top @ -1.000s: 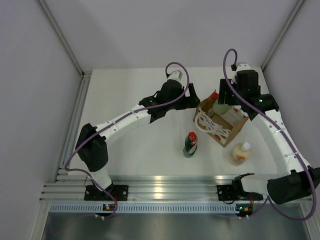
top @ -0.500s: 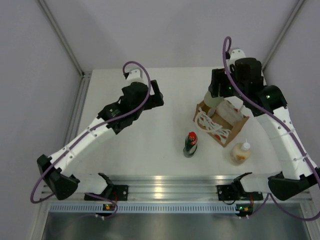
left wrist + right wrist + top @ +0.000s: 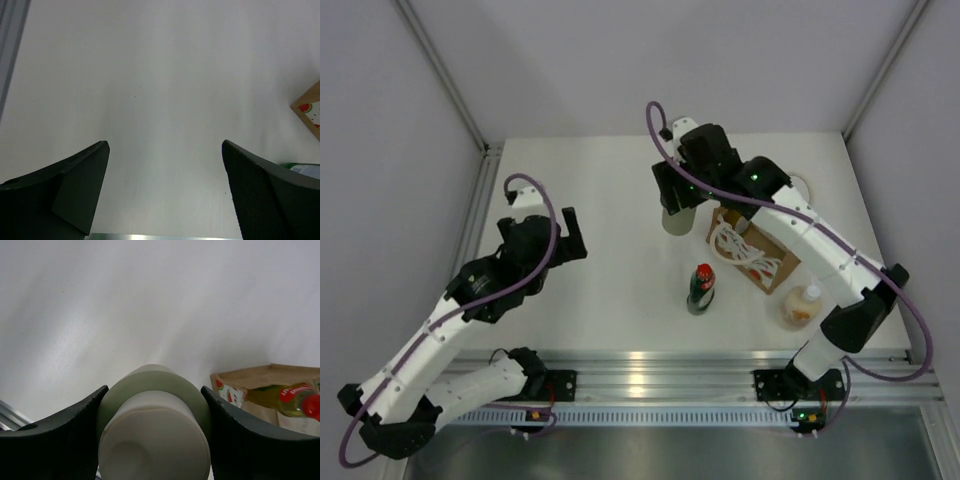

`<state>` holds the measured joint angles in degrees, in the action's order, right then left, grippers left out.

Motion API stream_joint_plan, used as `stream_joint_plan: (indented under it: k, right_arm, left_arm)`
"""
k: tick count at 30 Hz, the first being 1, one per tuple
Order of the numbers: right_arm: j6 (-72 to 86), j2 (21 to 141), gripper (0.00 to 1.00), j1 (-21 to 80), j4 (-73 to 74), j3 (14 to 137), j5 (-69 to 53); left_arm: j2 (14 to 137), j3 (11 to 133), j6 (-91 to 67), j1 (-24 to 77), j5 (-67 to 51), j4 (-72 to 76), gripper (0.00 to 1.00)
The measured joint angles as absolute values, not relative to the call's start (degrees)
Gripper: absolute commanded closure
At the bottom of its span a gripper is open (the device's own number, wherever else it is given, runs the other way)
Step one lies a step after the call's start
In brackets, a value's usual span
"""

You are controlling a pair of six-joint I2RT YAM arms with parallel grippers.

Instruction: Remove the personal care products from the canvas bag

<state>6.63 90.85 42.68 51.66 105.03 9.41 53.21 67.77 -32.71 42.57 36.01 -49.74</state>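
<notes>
My right gripper [image 3: 678, 207] is shut on the pale grey-white cylinder [image 3: 675, 223] [image 3: 155, 425] and holds it upright over the table, just left of the canvas bag [image 3: 762, 255]. In the right wrist view the yellow bottle with a red cap [image 3: 287, 395] lies inside the bag [image 3: 245, 382]. Outside the bag, the dark green bottle with a red cap [image 3: 701, 288] stands in front of it. The cream bottle with an orange label [image 3: 801, 306] stands to its near right. My left gripper [image 3: 574, 234] [image 3: 165, 146] is open over bare table at the left, holding nothing.
The bag's pale rope handles [image 3: 738, 249] drape over its near side. A metal rail [image 3: 650, 372] runs along the near edge of the table and another rail [image 3: 472, 225] along the left. White walls close in the back and sides.
The right arm has lifted the pale cylinder out of the bag and carried it leftward. The left arm has pulled away from the bag to the near left, still open.
</notes>
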Motion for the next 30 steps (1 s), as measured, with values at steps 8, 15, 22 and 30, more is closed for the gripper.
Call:
stream_joint_plan:
  k: [8,15,22,30]
  right_arm:
    - [7.0,96.9,1.0,50.1,46.2,102.6,8.4]
    - [6.6,99.2,1.0,55.5,33.1,92.6,6.0]
    - [0.8,107.1,1.0,58.5,23.6,88.7,4.4]
    - [-1.0,111.6,0.67,59.4,18.8,86.3,2.8]
  left_arm:
    - [39.7,60.1,-32.9,42.6,44.6,-51.6,0.02]
    - [38.0,58.3,-34.5,42.6,47.1,-51.6,0.02]
    - [38.1,58.2,-34.8,42.6,47.5,-51.6,0.02]
    - [38.3,58.2,-34.9,42.6,47.5,-51.6,0.02]
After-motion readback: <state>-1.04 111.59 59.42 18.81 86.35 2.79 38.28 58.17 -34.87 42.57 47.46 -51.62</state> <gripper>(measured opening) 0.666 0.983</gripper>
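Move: The right hand holds the green-white bottle in the air; the open table spot it is taken to lies about 17 cm to its left, 5 cm back and roughly 29 cm below. The red-capped bottle stands some 10 cm back and 4 cm to the right of this hand, and the canvas bag about 21 cm right and 5 cm ahead, both well below. From the left hand the spot is about 8 cm right, 3 cm ahead and 27 cm down. Keeping its grip on the green-white bottle, the right hand lowers it some 20 cm while carrying it about 17 cm left and a little back, away from the bag, sweeping sideways first and then mostly sinking, with a counter-clockwise turn of over 25 degrees. Meanwhile the empty, open left hand draws about 7 cm left and slightly back, then stays there. ##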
